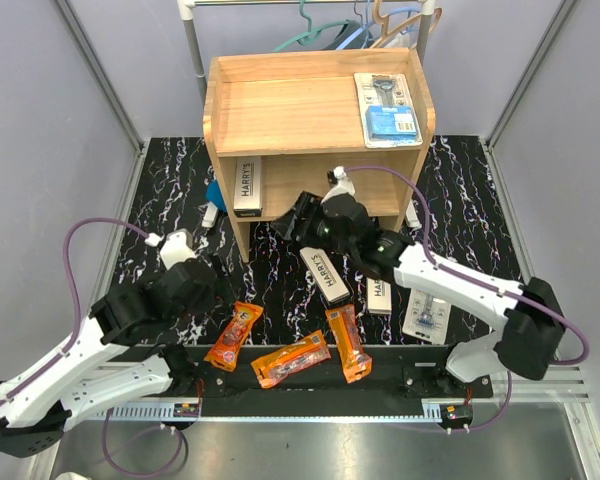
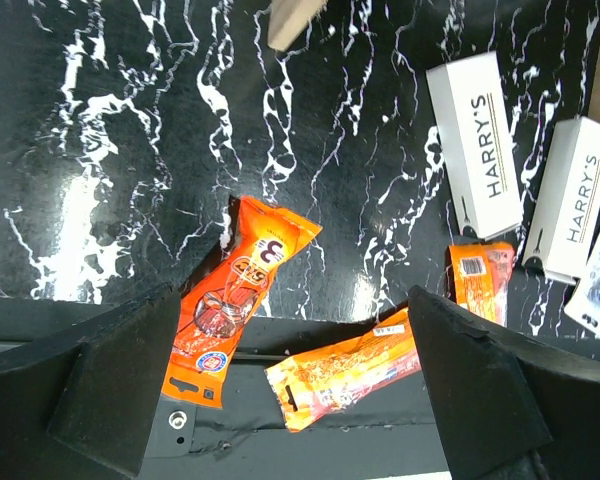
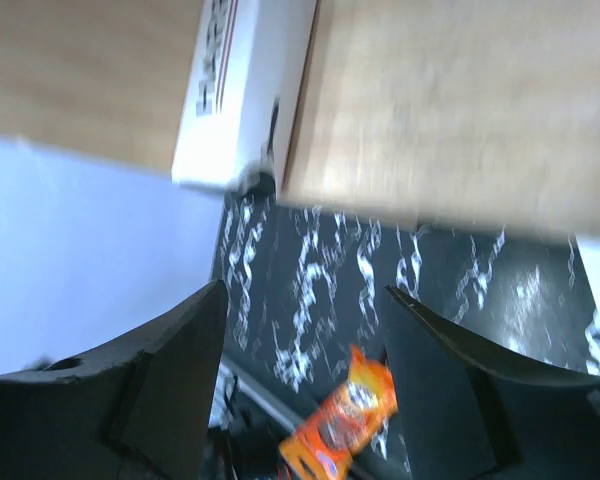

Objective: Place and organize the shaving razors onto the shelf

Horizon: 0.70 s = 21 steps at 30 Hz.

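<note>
The wooden shelf (image 1: 280, 105) carries a blister-pack razor (image 1: 388, 108) on top and a HARRY'S box (image 1: 247, 187) on its lower tier. On the table lie two HARRY'S boxes (image 1: 327, 278) (image 1: 378, 292), a blister pack (image 1: 427, 318) and three orange packets (image 1: 234, 336) (image 1: 291, 359) (image 1: 347, 342). My left gripper (image 1: 215, 280) hangs open above the orange packets (image 2: 242, 290) (image 2: 345, 372), holding nothing. In front of the lower tier my right gripper (image 1: 300, 225) stands open and empty. Its wrist view shows the shelved box (image 3: 230, 90) against the wood (image 3: 450, 110).
A metal clothes rail with hangers (image 1: 360, 30) stands behind the shelf. Grey walls close in both sides of the black marbled mat (image 1: 170, 190). The arms' metal base rail (image 1: 310, 405) runs along the near edge, just below the orange packets.
</note>
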Available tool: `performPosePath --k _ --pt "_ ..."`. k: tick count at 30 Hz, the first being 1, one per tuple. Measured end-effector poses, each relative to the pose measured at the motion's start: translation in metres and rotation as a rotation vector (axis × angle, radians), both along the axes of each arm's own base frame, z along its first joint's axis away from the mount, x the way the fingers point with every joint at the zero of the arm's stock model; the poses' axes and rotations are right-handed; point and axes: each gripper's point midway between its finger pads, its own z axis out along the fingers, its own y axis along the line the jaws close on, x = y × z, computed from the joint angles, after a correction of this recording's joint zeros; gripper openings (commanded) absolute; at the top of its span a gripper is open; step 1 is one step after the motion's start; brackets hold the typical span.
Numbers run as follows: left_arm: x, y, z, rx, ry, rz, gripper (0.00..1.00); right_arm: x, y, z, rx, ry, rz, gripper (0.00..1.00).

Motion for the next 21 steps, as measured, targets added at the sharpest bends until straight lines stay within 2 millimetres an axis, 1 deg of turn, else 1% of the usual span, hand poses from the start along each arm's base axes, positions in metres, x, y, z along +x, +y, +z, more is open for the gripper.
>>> performPosePath --k 4,7,10,12,15,17,19,21 --pt "0.0 -0.006 -0.006 -0.007 0.007 -0.025 0.99 -0.036 -0.003 -0.006 -0.027 0.009 0.064 0.72" --pt "-0.001 -0.009 -0.009 -0.02 0.01 -0.038 0.99 -0.061 -0.007 -0.014 -0.052 0.025 0.104 0.72" --pt "-0.001 -0.012 -0.011 -0.03 0.011 -0.047 0.99 -0.084 -0.014 -0.032 -0.089 0.05 0.136 0.72" --pt "-0.001 -0.014 -0.013 -0.031 0.017 -0.052 0.99 -0.096 -0.026 -0.052 -0.131 0.079 0.137 0.72" --pt "-0.001 -0.016 -0.016 -0.035 0.019 -0.059 0.99 -0.106 -0.047 -0.079 -0.192 0.124 0.113 0.72" --pt "-0.002 -0.017 -0.016 -0.036 0.02 -0.063 0.99 -0.111 -0.062 -0.093 -0.231 0.148 0.09 0.72" --pt "-0.002 -0.017 -0.017 -0.037 0.022 -0.065 0.99 -0.113 -0.073 -0.098 -0.256 0.158 0.068 0.73" --pt "-0.002 -0.018 -0.017 -0.04 0.021 -0.068 0.99 -0.113 -0.08 -0.097 -0.268 0.156 0.049 0.73"
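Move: The slanted Harry's box on the table lies about 7 cm back, 8 cm to the right and some 21 cm below the right hand. The other Harry's box on the table is about 8 cm back and 20 cm right; the orange packet behind is 22 cm back and 14 cm right. The shelved Harry's box is 10 cm ahead, 8 cm left, nearly level. From the left hand, the slanted box lies 7 cm ahead, 19 cm right, 16 below. Towards the slanted Harry's box on the table comes the empty right hand, first straight back from the shelf front, then also down and to the right: about 11 cm back, 10 down and 8 right in all, fingers staying open and tipping down nearly 20 degrees. The left hand eases about 2 cm right and 2 down, still wide open. ##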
